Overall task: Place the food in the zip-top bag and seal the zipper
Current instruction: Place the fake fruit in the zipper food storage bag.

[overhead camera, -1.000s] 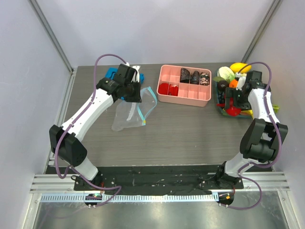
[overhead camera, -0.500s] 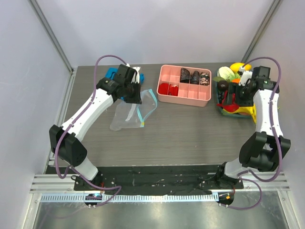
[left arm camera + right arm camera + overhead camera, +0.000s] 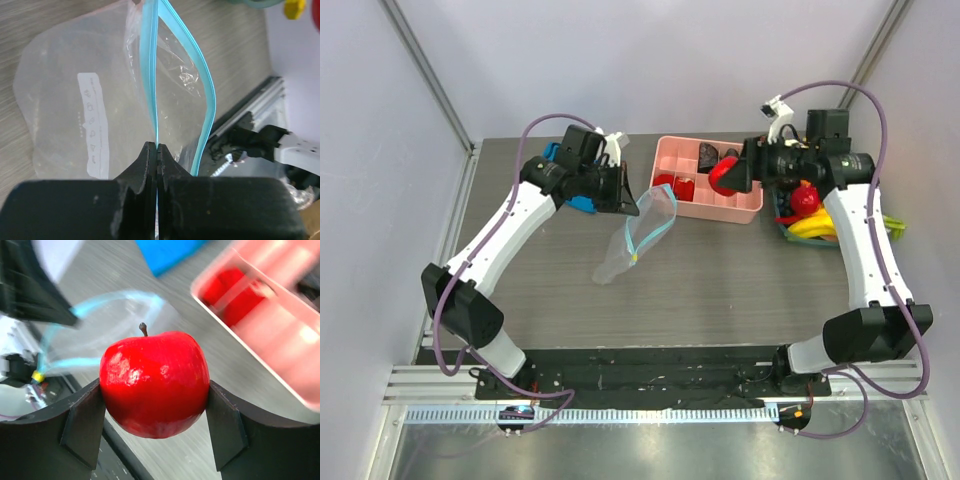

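Observation:
My left gripper point(image 3: 621, 190) is shut on one edge of the zip-top bag point(image 3: 638, 232) and holds it off the table. The bag's mouth gapes to the right. In the left wrist view my jaws point(image 3: 157, 150) pinch the teal zipper point(image 3: 150, 75); the other lip bows away, and the white label point(image 3: 93, 125) shows. My right gripper point(image 3: 730, 174) is shut on a glossy red apple point(image 3: 155, 382), hanging above the pink tray and facing the bag's mouth. More food, a red piece point(image 3: 806, 198) and a banana bunch point(image 3: 810, 228), lies at the far right.
The pink compartment tray point(image 3: 720, 213) with dark and red items stands at the back middle, under my right gripper. A blue cloth point(image 3: 582, 204) lies behind my left gripper. Grey walls close in both sides.
My right arm has lifted the red apple out of the food pile and swung left over the pink tray. My left gripper has raised the bag and carried it right, its mouth wider.

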You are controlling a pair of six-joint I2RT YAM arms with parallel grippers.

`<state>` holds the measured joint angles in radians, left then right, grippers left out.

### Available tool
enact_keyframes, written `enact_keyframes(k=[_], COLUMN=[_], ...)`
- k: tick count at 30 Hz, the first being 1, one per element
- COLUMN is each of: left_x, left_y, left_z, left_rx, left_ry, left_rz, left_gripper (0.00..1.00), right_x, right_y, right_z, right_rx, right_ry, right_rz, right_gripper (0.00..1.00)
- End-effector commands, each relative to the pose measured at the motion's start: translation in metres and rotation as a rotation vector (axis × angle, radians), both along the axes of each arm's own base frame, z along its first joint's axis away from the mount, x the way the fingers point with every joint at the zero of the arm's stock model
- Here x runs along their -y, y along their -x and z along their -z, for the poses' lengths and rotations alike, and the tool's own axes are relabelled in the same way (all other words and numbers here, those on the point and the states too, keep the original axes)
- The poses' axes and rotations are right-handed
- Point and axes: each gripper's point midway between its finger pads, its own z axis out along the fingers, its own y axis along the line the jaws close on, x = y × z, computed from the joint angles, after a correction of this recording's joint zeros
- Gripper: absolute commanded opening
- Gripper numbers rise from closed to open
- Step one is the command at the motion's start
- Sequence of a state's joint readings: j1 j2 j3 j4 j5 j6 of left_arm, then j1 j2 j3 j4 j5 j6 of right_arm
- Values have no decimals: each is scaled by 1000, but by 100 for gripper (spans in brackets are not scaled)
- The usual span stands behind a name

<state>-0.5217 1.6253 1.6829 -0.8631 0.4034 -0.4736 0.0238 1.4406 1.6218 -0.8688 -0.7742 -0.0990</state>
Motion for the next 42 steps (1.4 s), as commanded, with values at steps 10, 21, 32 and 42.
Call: enact_keyframes(k=[10, 21, 32, 42], left_x=[26, 21, 18, 20], left_y=[14, 20, 18, 10], left_z=[-29, -35, -27, -24], left_rx=[-37, -55, -49, -49], left_ry=[180, 278, 274, 257], left_rz=[94, 124, 111, 99], left_gripper=[0, 0, 0, 0], right_x=[-154, -153, -125, 32], right_y=[41, 75, 58, -22], right_z=[-23, 68, 31, 36], right_rx=[203, 145, 208, 46], right_ry=[-99, 134, 237, 275], right_rz=[-313, -427, -319, 96], right_gripper=[53, 50, 100, 100])
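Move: The red apple is already in the right hand's grip. The zip-top bag's open mouth, its goal, lies about 16 cm to the left, 7 cm back and 10 cm lower. The pink box is some 11 cm ahead, 2 cm left and 25 cm below; the red packs in it are about 12 cm left, 10 cm ahead and equally low. From the left fingers, shut on the bag's rim, the mouth's middle is about 5 cm right, 3 cm back and 4 cm below. Still pinching the red apple, the right hand swings left about 16 cm and some 8 cm back to the bag mouth, rising slightly before sinking and turning about 25 degrees counter-clockwise. It opens to let go, then withdraws up, right and forward nearly to its start, fingers wide. The left keeps its pinch on the rim, shifting a couple of centimetres right and back and tilting some 15 degrees. ##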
